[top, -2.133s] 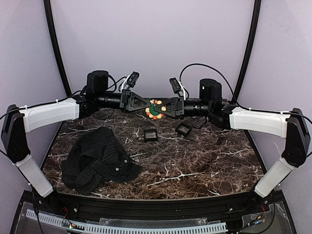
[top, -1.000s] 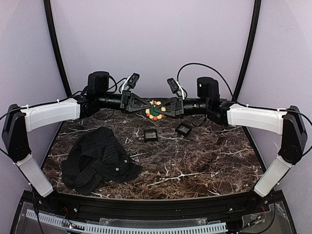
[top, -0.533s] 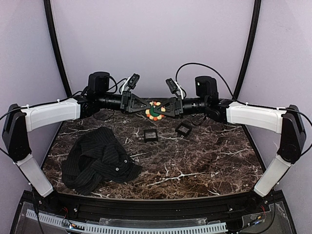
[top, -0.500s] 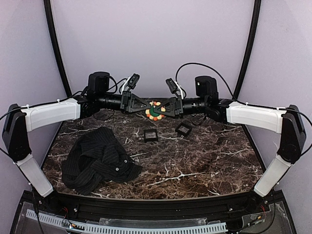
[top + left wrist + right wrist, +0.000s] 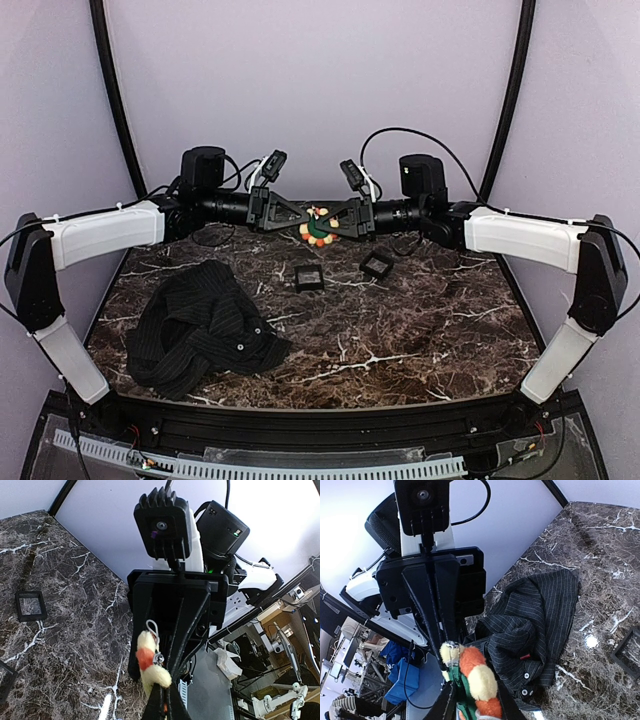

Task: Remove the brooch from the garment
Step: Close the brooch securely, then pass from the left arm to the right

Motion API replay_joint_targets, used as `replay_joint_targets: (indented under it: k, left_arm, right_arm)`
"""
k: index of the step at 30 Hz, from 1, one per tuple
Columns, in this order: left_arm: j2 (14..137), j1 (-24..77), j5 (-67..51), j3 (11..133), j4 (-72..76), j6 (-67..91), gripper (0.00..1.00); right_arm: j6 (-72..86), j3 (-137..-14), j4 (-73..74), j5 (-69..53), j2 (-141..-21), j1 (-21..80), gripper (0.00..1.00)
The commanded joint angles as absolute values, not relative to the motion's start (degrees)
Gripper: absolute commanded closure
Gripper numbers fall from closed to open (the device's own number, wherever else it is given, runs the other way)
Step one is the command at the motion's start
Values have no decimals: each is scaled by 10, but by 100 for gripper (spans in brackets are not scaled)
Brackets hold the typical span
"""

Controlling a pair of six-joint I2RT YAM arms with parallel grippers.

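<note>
The brooch (image 5: 318, 228), with orange and cream petals and green in the middle, hangs in mid-air at the back centre between both grippers. My left gripper (image 5: 308, 222) comes in from the left, my right gripper (image 5: 329, 225) from the right, tips meeting. In the left wrist view my left gripper (image 5: 167, 700) is shut on the brooch's (image 5: 150, 662) edge. In the right wrist view the brooch (image 5: 480, 680) fills the gap between the fingers of my right gripper (image 5: 472, 700). The black pinstriped garment (image 5: 205, 325) lies crumpled on the table's left, apart from the brooch.
Two small black square boxes (image 5: 309, 278) (image 5: 376, 264) lie on the marble table (image 5: 420, 340) below the grippers. Both forearms stretch level across the back of the table. A lilac wall stands close behind them.
My right arm has crept a little to the left, closing up on the left gripper. The brooch stays between the two sets of tips. The garment has not moved.
</note>
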State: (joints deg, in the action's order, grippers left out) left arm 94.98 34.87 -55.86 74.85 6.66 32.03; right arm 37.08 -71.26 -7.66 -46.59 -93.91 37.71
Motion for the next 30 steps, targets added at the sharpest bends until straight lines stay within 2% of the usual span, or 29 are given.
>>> replay_joint_targets:
  k: [1,9,12,18,24,30]
  left_arm:
    - [923,374,-640,770,63,305,99]
    - [915,350,-607,744,70,329,99]
    - [915,348,-606,743,73,333,99]
    - [914,345,-608,736,88,342,99]
    - [909,342,-615,727,111,356,99]
    - [908,342,-631,715,161,384,99]
  right_arm:
    - [371,-701,-62,-365,-946,355,76]
    - [363,-664,-96,-370,-903,354,67]
    - [356,-658,-100,-374,-889,354,61]
    - [342,-618,-163,-429,-854,354,40]
    - [313,-600,-162,-443,-825,354,32]
    - [306,-558,-239,-495,-783,355,22]
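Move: The brooch hangs between my two grippers, some 30 cm above the table: its middle is about 2 cm to the right of and 2 cm below my left fingers, level with them in reach. From my right hand it lies about 1 cm left and 2 cm down. From that right hand, one black frame lies on the table some 14 cm ahead and 3 cm left, the other about 18 cm ahead and 12 cm right; the garment is roughly 27 cm left and 2 cm back. I open my right fingers wide around the brooch and draw them off it to the right, about 4 cm, first dipping slightly forward and down, then swinging back and up with the fingertips lifting a little. My left hand keeps its pinch on the brooch throughout and eases about 1.5 cm back and 1 cm up. ##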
